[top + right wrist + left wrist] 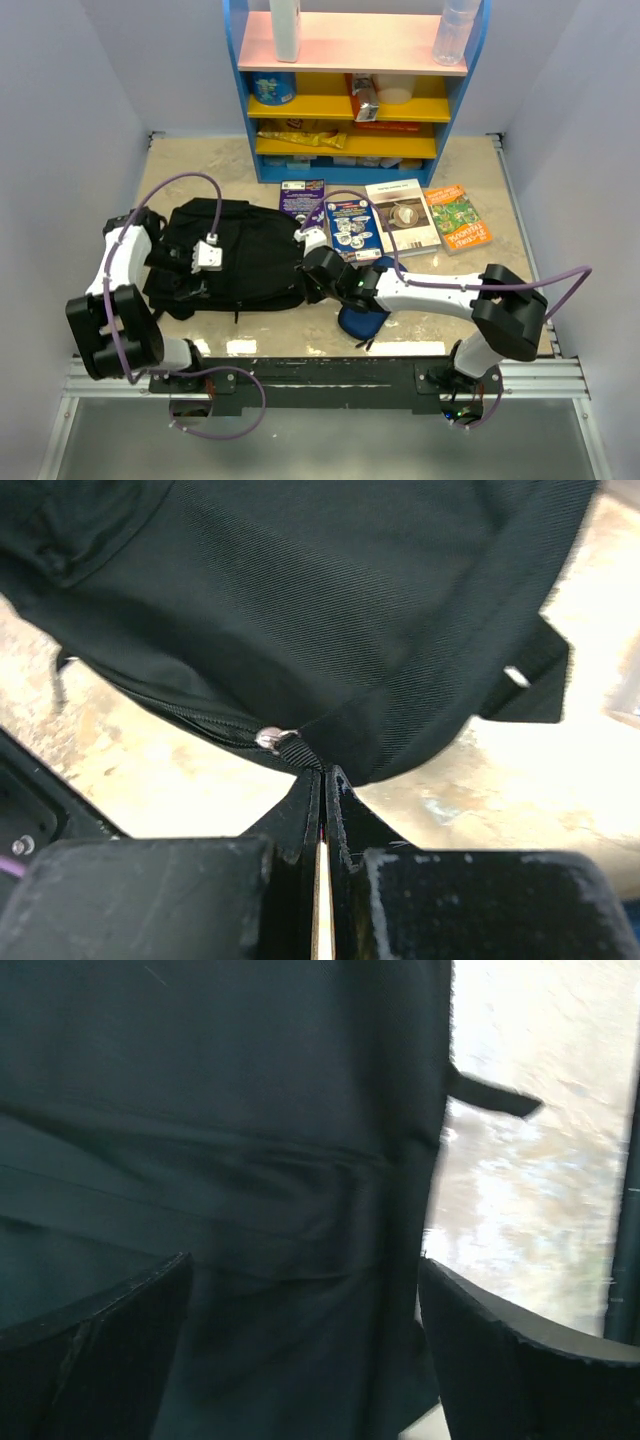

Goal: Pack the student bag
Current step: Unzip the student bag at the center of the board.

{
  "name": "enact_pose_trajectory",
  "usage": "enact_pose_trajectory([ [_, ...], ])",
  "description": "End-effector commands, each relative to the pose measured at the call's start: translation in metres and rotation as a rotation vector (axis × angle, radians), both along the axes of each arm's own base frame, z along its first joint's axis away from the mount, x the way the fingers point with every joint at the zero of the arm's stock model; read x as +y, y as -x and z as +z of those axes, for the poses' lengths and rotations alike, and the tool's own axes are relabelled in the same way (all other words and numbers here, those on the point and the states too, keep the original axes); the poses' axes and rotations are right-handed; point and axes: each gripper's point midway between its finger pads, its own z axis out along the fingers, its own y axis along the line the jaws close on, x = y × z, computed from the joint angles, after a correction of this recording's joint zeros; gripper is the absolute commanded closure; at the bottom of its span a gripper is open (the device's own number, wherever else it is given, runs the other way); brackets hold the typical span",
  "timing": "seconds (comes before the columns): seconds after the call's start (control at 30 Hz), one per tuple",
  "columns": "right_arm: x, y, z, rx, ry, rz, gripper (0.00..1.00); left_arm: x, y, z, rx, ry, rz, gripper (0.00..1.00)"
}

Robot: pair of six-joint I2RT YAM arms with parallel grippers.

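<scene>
The student bag (250, 250), a large black backpack, lies flat left of the table's centre. My left gripper (207, 262) hovers over its front part. In the left wrist view its fingers (100, 1360) stand wide apart, open, with only the bag's dark fabric (250, 1160) beneath them. My right gripper (308, 284) sits at the bag's right edge. In the right wrist view it (322, 772) is shut on the black webbing tab of the zipper pull (270, 739), at the corner of the bag (330, 600).
Several books (350, 228) (403, 217) (458, 217) (302, 198) lie in a row behind the bag's right side. A dark-blue pencil case (362, 318) lies under my right forearm. A blue shelf unit (355, 90) with bottles and boxes stands at the back.
</scene>
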Motion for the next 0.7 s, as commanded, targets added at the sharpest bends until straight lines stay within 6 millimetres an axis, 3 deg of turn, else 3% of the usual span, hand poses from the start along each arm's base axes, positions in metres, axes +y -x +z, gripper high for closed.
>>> enact_pose_trajectory([
  [0.0, 0.030, 0.011, 0.014, -0.008, -0.082, 0.074, 1.00, -0.046, -0.012, 0.063, -0.166, 0.113, -0.067, 0.00],
  [0.1, 0.046, 0.014, 0.020, -0.003, -0.126, 0.095, 1.00, -0.077, -0.014, 0.084, -0.161, 0.225, -0.092, 0.00],
  [0.17, 0.051, 0.016, 0.018, 0.009, -0.141, 0.101, 1.00, -0.097, -0.006, 0.086, -0.112, 0.264, -0.135, 0.00],
  [0.23, 0.055, 0.016, 0.018, 0.016, -0.161, 0.104, 1.00, -0.106, 0.001, 0.076, -0.060, 0.283, -0.158, 0.00],
  [0.27, 0.056, 0.018, 0.019, 0.026, -0.167, 0.111, 1.00, -0.118, 0.011, 0.072, -0.037, 0.290, -0.213, 0.00],
  [0.37, 0.058, 0.019, 0.024, 0.026, -0.183, 0.111, 1.00, -0.130, 0.034, 0.046, 0.033, 0.257, -0.244, 0.00],
  [0.43, 0.058, 0.018, 0.028, 0.020, -0.200, 0.110, 1.00, -0.136, 0.024, 0.045, -0.050, 0.241, -0.242, 0.00],
  [0.57, 0.058, 0.023, 0.031, 0.033, -0.216, 0.124, 1.00, -0.158, 0.035, 0.029, 0.058, 0.189, -0.202, 0.00],
  [0.63, 0.058, 0.025, 0.032, 0.041, -0.227, 0.126, 1.00, -0.163, 0.027, 0.018, 0.024, 0.130, -0.178, 0.00],
  [0.67, 0.057, 0.025, 0.032, 0.041, -0.225, 0.123, 1.00, -0.170, 0.034, 0.016, 0.041, 0.120, -0.175, 0.00],
])
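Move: In the right hand's shut fingers already sits the zipper pull, at the bag's near right edge; from that hand the strap tag on the bag's near edge lies about 17 cm left and 5 cm back, the pencil case some 15 cm right and 2 cm back, both about 5 cm lower. From the left hand, the pull is roughly 27 cm to the right, level ahead and in height, and the strap tag 10 cm right, 5 cm back and 4 cm lower. Swinging its already open fingers off the left part of the student bag, the left hand arcs about 15 cm right towards the zipper pull, rising some 7 cm and then sinking, drawing back about 4 cm and turning clockwise about 15 degrees. The right hand keeps its pinch on the pull and carries it 4 cm left and a little back, towards the strap tag. ##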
